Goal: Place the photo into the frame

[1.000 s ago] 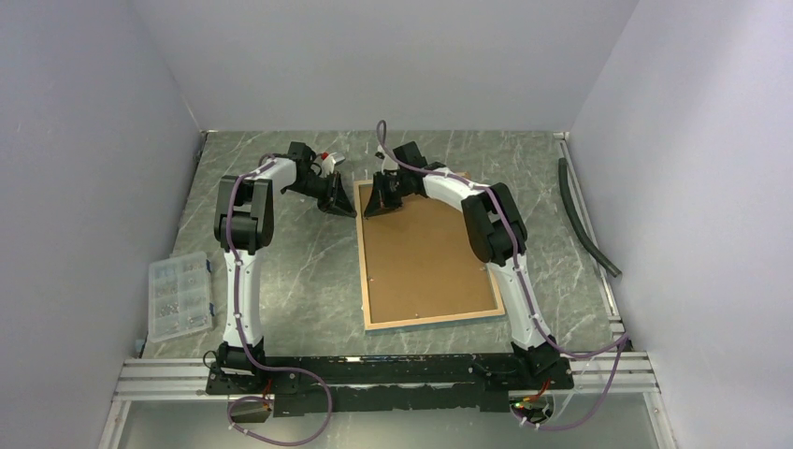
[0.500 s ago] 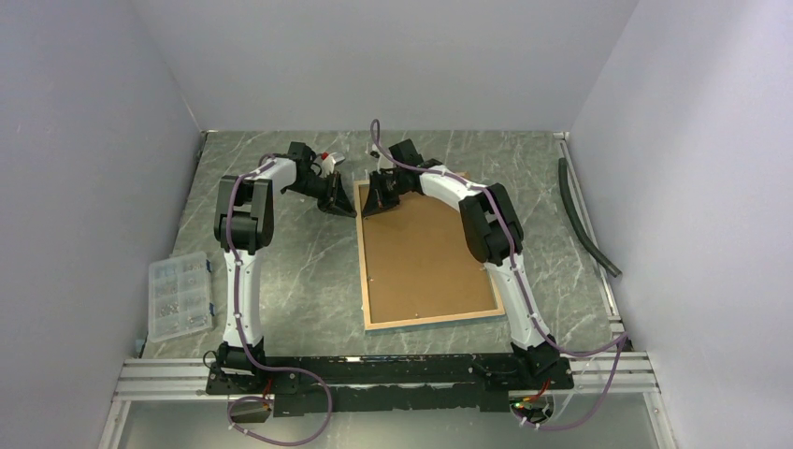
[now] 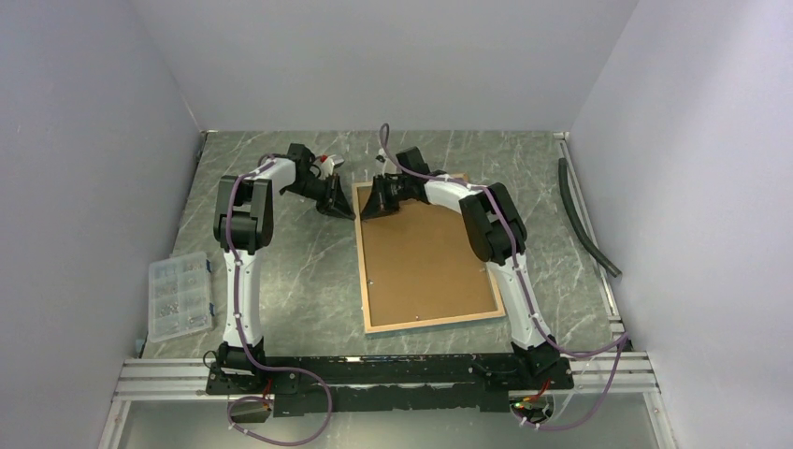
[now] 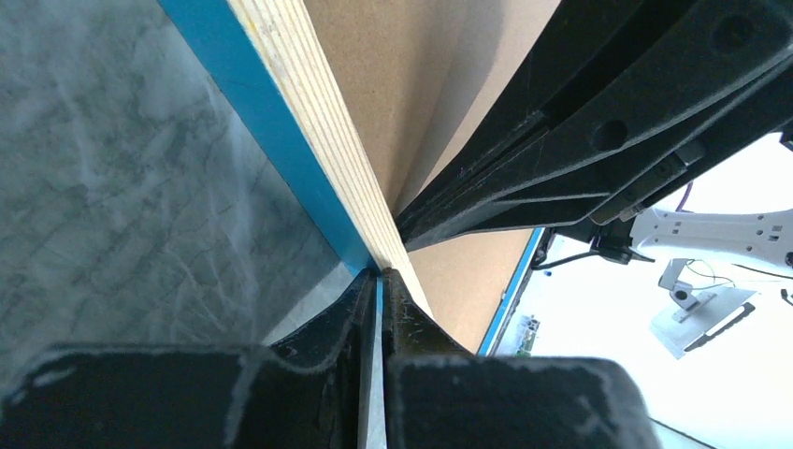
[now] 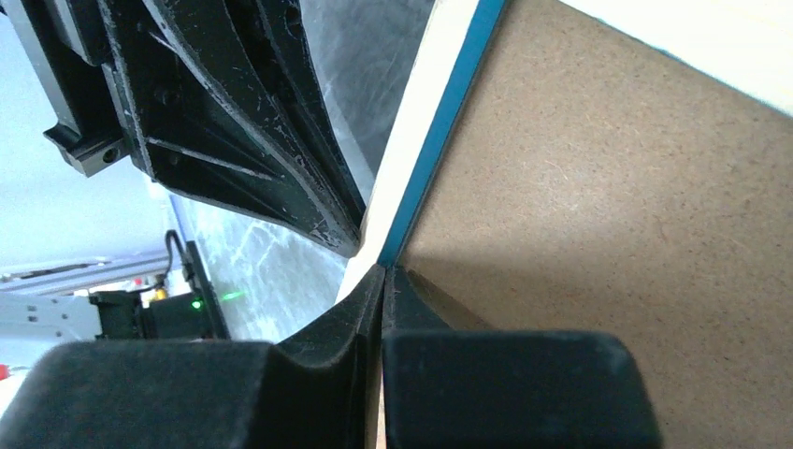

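The frame (image 3: 361, 262) lies face down on the table, showing light wood edges and the brown backing panel (image 3: 425, 257) set in it. Both grippers meet at its far left corner. My left gripper (image 3: 341, 208) is shut, its tips (image 4: 382, 273) against the frame's blue outer side (image 4: 281, 140) beside the wood rim (image 4: 318, 122). My right gripper (image 3: 371, 208) is shut too, its tips (image 5: 384, 268) at the blue seam (image 5: 449, 103) between rim and backing (image 5: 608, 187). The photo is hidden or out of view.
A clear plastic parts box (image 3: 180, 295) sits at the table's left edge. A black hose (image 3: 587, 220) lies along the right wall. Grey walls close in three sides, and the arms' mounting rail (image 3: 374, 374) runs along the near edge.
The right wrist has shifted slightly at the corner and its cable has swayed. Both grippers stay shut at the frame's far left corner. The frame has barely moved.
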Robot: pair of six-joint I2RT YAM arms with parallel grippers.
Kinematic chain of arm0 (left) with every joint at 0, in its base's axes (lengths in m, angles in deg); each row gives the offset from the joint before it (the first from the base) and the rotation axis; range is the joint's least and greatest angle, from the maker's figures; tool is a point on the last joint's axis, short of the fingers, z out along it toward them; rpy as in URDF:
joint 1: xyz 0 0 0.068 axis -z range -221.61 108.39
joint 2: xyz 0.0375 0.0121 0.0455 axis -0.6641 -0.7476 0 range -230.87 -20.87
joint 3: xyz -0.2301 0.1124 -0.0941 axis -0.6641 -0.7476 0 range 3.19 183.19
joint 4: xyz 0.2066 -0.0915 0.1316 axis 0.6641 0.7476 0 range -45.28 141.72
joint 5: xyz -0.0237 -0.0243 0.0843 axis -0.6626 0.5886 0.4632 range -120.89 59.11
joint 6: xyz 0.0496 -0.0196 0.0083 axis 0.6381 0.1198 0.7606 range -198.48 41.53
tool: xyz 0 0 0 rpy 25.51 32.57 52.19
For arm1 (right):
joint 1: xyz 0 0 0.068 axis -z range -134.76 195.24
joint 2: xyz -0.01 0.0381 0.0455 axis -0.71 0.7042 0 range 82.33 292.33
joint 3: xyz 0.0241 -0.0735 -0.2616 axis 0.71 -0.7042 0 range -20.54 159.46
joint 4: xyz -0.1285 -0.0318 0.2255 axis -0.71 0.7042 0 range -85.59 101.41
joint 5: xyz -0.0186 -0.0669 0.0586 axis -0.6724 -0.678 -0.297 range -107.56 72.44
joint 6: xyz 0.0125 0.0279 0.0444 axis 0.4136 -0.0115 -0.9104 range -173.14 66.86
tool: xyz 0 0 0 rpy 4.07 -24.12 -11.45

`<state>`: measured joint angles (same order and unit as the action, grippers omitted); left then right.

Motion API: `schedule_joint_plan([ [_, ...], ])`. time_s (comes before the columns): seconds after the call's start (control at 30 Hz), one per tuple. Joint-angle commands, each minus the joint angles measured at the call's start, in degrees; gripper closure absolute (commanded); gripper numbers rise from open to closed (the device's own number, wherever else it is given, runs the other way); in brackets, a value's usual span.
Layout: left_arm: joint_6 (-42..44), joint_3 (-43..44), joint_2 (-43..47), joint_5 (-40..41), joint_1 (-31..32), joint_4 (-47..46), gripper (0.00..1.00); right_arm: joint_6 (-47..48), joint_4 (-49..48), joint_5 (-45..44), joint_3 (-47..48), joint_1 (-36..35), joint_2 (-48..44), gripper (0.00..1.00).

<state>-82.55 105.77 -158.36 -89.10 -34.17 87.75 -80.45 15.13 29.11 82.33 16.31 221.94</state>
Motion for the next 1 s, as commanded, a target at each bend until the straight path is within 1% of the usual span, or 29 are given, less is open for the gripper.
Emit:
schedule_joint_plan([
  [0.0,1.67,-1.04,1.48,1.65,1.52,-1.26,0.9,-6.33,-0.42,6.54,-6.2,-3.65,-0.16,0.9],
  [0.07,1.87,-1.58,2.31,1.35,1.53,-0.77,0.9,-6.76,-0.66,6.72,-5.59,-3.2,-0.82,0.83],
  [0.1,2.03,-1.98,2.89,1.04,1.52,-0.39,0.9,-6.81,-0.43,6.48,-4.95,-2.85,-1.2,0.78],
  [0.13,2.35,-2.61,3.86,0.82,1.52,0.05,0.9,-7.07,-0.43,6.19,-4.16,-2.51,-1.83,0.72],
  [0.2,3.28,-4.5,6.27,0.59,1.4,0.98,0.9,-7.0,0.38,4.88,-1.92,-1.82,-2.99,0.57],
  [0.23,4.34,-5.43,7.76,0.64,1.17,1.49,0.9,-6.59,1.96,4.1,-0.26,-1.47,-3.36,0.52],
  [0.33,7.8,-7.14,11.16,0.98,-0.28,4.42,0.89,-5.54,4.46,1.0,3.85,-0.56,-5.05,0.42],
  [0.4,9.92,-7.18,12.68,1.83,-1.4,7.0,0.89,-5.9,4.07,-1.62,3.66,0.34,-7.53,0.35],
  [0.47,12.36,-7.58,14.08,3.17,-2.41,9.05,0.88,-6.5,3.07,-4.18,1.8,1.77,-10.68,0.3],
  [0.53,13.85,-9.22,16.08,4.53,-2.6,9.04,0.88,-7.62,0.55,-6.99,-2.86,3.77,-15.06,0.24],
  [0.6,15.12,-11.75,17.74,5.59,-2.42,8.55,0.87,-9.25,-1.81,-9.44,-7.87,7.41,-19.88,0.18],
  [0.63,15.94,-12.85,18.38,6.4,-2.1,8.38,0.87,-10.53,-2.96,-10.39,-10.18,9.25,-22.43,0.12],
  [0.67,16.87,-13.93,19.05,7.53,-1.52,8.2,0.87,-11.38,-3.85,-11.66,-12.67,11.2,-24.8,0.08],
  [0.73,19.19,-16.21,20.73,10.68,0.05,7.77,0.87,-12.2,-3.16,-15.95,-16.79,14.92,-29.45,0.02],
  [0.83,22.46,-20.9,24.11,16.71,3.72,5.16,0.87,-11.22,3.29,-25.02,-20.36,20.09,-34.02,0.0],
  [0.97,25.82,-25.71,26.7,24.2,8.52,2.96,0.87,-10.14,8.27,-34.16,-24.59,25.49,-35.85,0.0],
])
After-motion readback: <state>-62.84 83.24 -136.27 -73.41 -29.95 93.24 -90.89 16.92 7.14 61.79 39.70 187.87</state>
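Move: Both hands are at the frame's left side; the frame's middle lies about 9 cm back and 14 cm to the right of the right hand, its far right corner some 12 cm ahead and 25 cm right, both 1 cm lower. From the left hand, the next metal tab on the left side is roughly 17 cm back and 3 cm right, the frame's middle 9 cm back and 16 cm right, both 1 cm lower. Right hand opens wide, sweeping about 25 cm right and up off the frame; left retreats 10 cm back. ##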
